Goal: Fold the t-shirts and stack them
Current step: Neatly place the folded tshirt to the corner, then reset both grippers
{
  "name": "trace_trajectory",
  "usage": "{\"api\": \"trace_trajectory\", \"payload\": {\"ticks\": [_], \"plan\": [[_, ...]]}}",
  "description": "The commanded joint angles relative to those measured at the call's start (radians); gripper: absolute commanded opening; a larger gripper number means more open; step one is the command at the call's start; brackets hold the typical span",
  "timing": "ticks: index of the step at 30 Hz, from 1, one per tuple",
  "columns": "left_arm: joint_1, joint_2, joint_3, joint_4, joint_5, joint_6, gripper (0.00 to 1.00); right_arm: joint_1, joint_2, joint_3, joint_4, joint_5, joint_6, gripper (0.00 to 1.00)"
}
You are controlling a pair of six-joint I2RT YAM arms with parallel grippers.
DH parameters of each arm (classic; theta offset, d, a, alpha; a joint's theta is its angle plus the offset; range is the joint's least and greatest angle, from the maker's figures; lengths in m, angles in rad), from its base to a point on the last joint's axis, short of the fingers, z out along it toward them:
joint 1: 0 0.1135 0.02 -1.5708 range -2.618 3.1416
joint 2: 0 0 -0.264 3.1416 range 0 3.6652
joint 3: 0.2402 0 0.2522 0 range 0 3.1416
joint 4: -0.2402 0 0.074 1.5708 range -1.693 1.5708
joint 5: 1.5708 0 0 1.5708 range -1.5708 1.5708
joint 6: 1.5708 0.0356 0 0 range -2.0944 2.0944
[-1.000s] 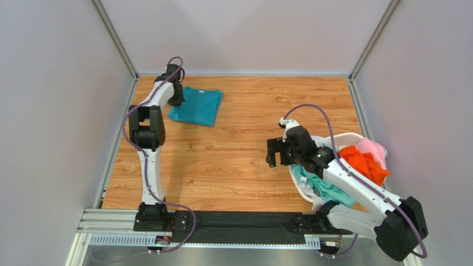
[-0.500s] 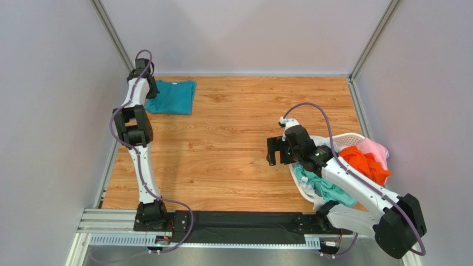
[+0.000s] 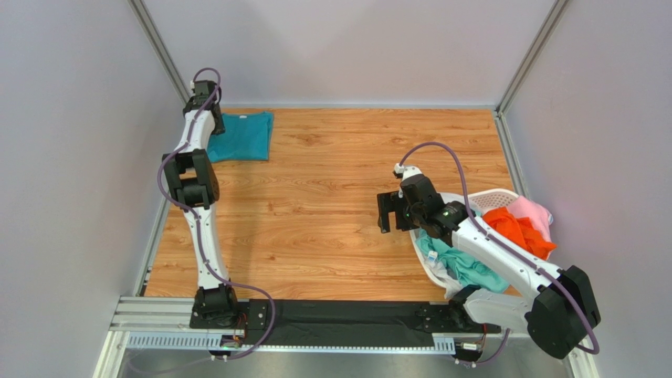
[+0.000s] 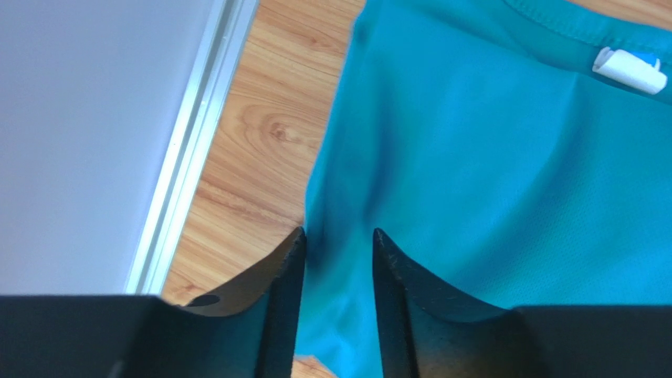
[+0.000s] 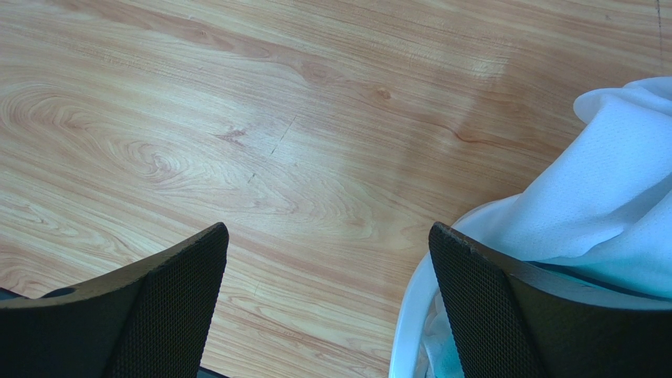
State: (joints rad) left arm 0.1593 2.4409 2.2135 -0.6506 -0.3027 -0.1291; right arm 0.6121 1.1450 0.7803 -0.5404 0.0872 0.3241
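The folded teal-blue t-shirt (image 3: 243, 135) lies flat in the far left corner of the table. My left gripper (image 3: 210, 126) is at its left edge. In the left wrist view the left gripper (image 4: 337, 234) has its jaws a little apart, with the teal t-shirt (image 4: 489, 157) showing in the gap and lying loose. My right gripper (image 3: 392, 213) hangs wide open over bare wood beside the basket; in the right wrist view nothing lies between the fingers of the right gripper (image 5: 329, 228). Mint green (image 3: 461, 268), orange (image 3: 517, 228) and pink (image 3: 530, 209) t-shirts fill the basket, along with a white one (image 5: 599, 205).
The white laundry basket (image 3: 493, 193) stands at the right edge of the table, and its rim (image 5: 406, 315) sits just under my right finger. A metal rail (image 4: 189, 150) and the grey wall run close to the left of the teal t-shirt.
My left arm slid the teal t-shirt left and back into the far corner, then its jaws parted from shut. My right arm barely shifted, staying open.
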Motion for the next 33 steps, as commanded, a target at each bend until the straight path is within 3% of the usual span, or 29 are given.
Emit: {"api": "trace_trajectory", "payload": {"ticks": [1,2,3,5,12,21,29,33], "plan": [[0.003,-0.022,0.026,0.034,-0.038,0.003,0.58,-0.006,-0.005,0.033,-0.038,0.034,0.012,1.00],[0.002,-0.025,0.026,0.034,-0.018,-0.001,0.81,-0.008,-0.007,0.031,-0.039,0.034,0.012,1.00],[0.002,-0.028,0.025,0.034,-0.009,-0.009,0.90,-0.006,-0.008,0.031,-0.041,0.036,0.012,1.00],[0.002,-0.039,0.018,0.031,0.013,-0.026,1.00,-0.006,-0.010,0.031,-0.041,0.036,0.013,1.00],[-0.015,-0.114,-0.050,0.049,0.151,-0.121,1.00,-0.006,-0.004,0.028,-0.029,0.029,0.010,1.00],[-0.156,-0.255,-0.199,0.123,0.096,-0.132,1.00,-0.006,-0.024,0.013,0.005,-0.007,-0.003,1.00],[-0.282,-0.471,-0.434,0.152,0.139,-0.325,1.00,-0.006,-0.031,-0.004,0.037,0.028,0.024,1.00],[-0.383,-0.604,-0.616,0.088,0.066,-0.421,1.00,-0.009,-0.027,-0.007,0.042,0.037,0.044,1.00]]}}
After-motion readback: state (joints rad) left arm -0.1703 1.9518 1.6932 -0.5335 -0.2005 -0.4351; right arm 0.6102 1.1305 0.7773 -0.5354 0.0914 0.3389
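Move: The left hand, fingers already parting, is at the folded t-shirt's left edge: the shirt's middle lies about 9 cm to the right, 2 cm ahead and some 3 cm below. The table's left rail runs about 11 cm to the left, level with the hand, and the far left corner is 11 cm left and 13 cm ahead. From the right hand the shirt's middle is roughly 36 cm ahead, 63 cm left and 7 cm lower. Spread the left fingers wide to leave the t-shirt's left edge free, staying almost in place at first. Then sweep the open hand right across the shirt, about 21 cm, to beyond its right edge, climbing some 7 cm and drawing back about as much towards the end, with the wrist tilting a little. ##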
